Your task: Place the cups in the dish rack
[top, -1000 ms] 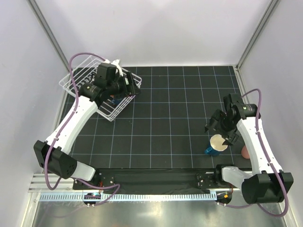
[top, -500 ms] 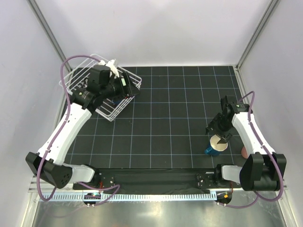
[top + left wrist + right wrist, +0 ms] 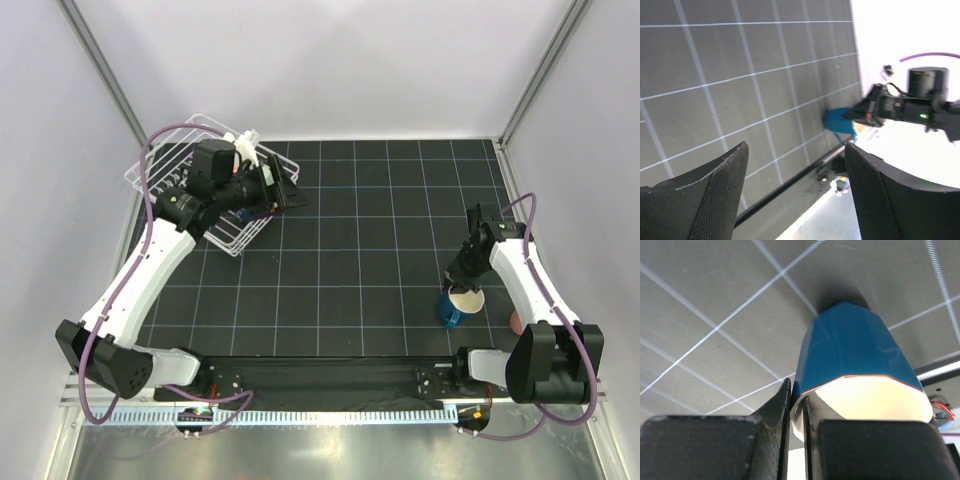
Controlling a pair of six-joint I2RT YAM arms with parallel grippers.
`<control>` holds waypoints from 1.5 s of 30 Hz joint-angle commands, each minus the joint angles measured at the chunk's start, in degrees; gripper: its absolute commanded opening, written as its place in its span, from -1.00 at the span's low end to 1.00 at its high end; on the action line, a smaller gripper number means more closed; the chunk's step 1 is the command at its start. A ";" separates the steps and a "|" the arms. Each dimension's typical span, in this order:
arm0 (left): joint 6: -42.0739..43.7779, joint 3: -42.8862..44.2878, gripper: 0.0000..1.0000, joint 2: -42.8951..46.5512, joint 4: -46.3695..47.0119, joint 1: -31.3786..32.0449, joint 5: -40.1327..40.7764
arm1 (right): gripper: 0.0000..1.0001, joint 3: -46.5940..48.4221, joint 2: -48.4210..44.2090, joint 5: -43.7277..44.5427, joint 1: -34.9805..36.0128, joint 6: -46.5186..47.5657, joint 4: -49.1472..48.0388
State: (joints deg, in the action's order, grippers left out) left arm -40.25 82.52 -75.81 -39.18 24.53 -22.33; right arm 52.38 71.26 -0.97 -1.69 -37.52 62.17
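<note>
A dark blue mug [image 3: 456, 308] with a cream inside stands upright at the near right of the mat. My right gripper [image 3: 463, 284] is shut on its rim. In the right wrist view one finger is inside the mug [image 3: 850, 345] and the other outside, pinching the wall at the gripper [image 3: 797, 405]. A pink cup [image 3: 516, 322] peeks out beside the right forearm. The white wire dish rack [image 3: 160, 160] sits at the far left. My left gripper [image 3: 285, 190] hovers over the rack's right edge, open and empty [image 3: 797, 195]. The mug [image 3: 839, 122] shows far off in the left wrist view.
The black gridded mat [image 3: 350, 230] covers the table between the rack and the mug. A metal rail [image 3: 330, 365] runs along the near edge by the arm bases. White walls close in on three sides.
My right gripper has come down over the blue mug and shut on its rim. The left gripper has shifted a little to the right over the rack's edge, staying open.
</note>
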 commanded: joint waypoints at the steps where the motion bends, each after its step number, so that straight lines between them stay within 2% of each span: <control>1: -3.69 1.51 0.52 0.58 6.21 0.16 -6.49 | -0.92 4.03 -3.23 -8.50 0.02 3.67 -6.26; 5: -8.96 -0.60 0.54 0.49 12.80 0.16 -10.98 | -0.92 10.62 -7.63 -19.40 0.29 3.24 -11.01; 8: -13.97 -3.50 0.65 0.93 21.22 0.16 -13.97 | -0.92 17.04 -6.58 -32.81 1.34 0.62 -14.87; 10: -16.08 -5.26 0.70 1.45 24.92 0.16 -14.76 | -0.92 20.30 -5.79 -38.20 1.69 -1.84 -20.31; 11: -17.57 -5.70 0.71 1.72 28.86 0.16 -15.46 | -0.92 21.00 -5.70 -40.14 3.78 -5.95 -22.69; 12: -18.63 -6.14 0.73 1.89 30.90 0.16 -15.81 | -0.92 21.62 -5.70 -45.29 4.41 -8.16 -25.58; 13: -19.68 -7.36 0.76 2.16 33.35 0.16 -16.08 | -0.92 21.71 -5.70 -47.35 5.03 -11.14 -32.57; 15: -23.37 -8.42 0.79 2.16 40.38 0.16 -17.83 | -0.92 23.02 -5.44 -49.73 7.92 -18.07 -38.15; 16: -24.78 -8.86 0.80 1.98 42.67 0.16 -18.62 | -0.92 23.46 -5.26 -51.57 9.24 -20.12 -44.18; 18: -29.85 -11.32 0.87 1.98 50.90 0.16 -19.77 | -0.92 25.30 -4.56 -52.55 12.32 -24.42 -48.70; 20: -32.95 -13.69 0.99 2.33 55.15 0.16 -19.60 | -0.92 26.54 -4.38 -52.99 13.99 -26.37 -53.37; 21: -34.18 -14.14 0.99 2.51 56.31 0.16 -19.34 | -0.92 27.07 -4.38 -53.17 14.17 -27.16 -54.60; 28: -33.40 -15.02 0.99 4.27 54.64 0.34 -17.31 | -0.92 26.81 -3.68 -56.42 15.05 -33.93 -64.17; 37: -35.16 -15.90 0.99 3.65 61.67 3.15 -19.42 | -0.92 19.88 -2.62 -56.42 16.63 -46.76 -81.22; 45: -35.16 -16.16 0.98 2.77 63.79 4.91 -20.12 | -0.92 15.39 -1.83 -56.42 17.16 -55.03 -90.30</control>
State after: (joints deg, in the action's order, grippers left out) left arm -74.83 65.73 -73.36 19.42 28.34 -40.23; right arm 67.42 70.06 -57.25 14.76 -87.31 -17.08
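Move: Pinched by its far rim in the right fingers, the blue cup has its middle about 3 cm back of that hand and 4 cm below it. It is going to the left gripper, some 36 cm left, 10 cm forward and 22 cm above the right hand; the pink cup stands 15 cm right and 7 cm back. From the left hand the blue cup is roughly 36 cm right, 13 cm back and 26 cm down, the dish rack about 17 cm forward and 18 cm left, low down. Keeping its pinch on the rim, the right hand lifts the blue cup about 35 cm, going forward first and then mostly left, while its down-pointing fingers swing up to about level, aimed left at the other gripper. The left hand rises some 11 cm and shifts right and a little back to meet it, rolling about 40 degrees so its fingers level out towards the cup's base, and opens fully; whether it touches the cup can't be seen. ##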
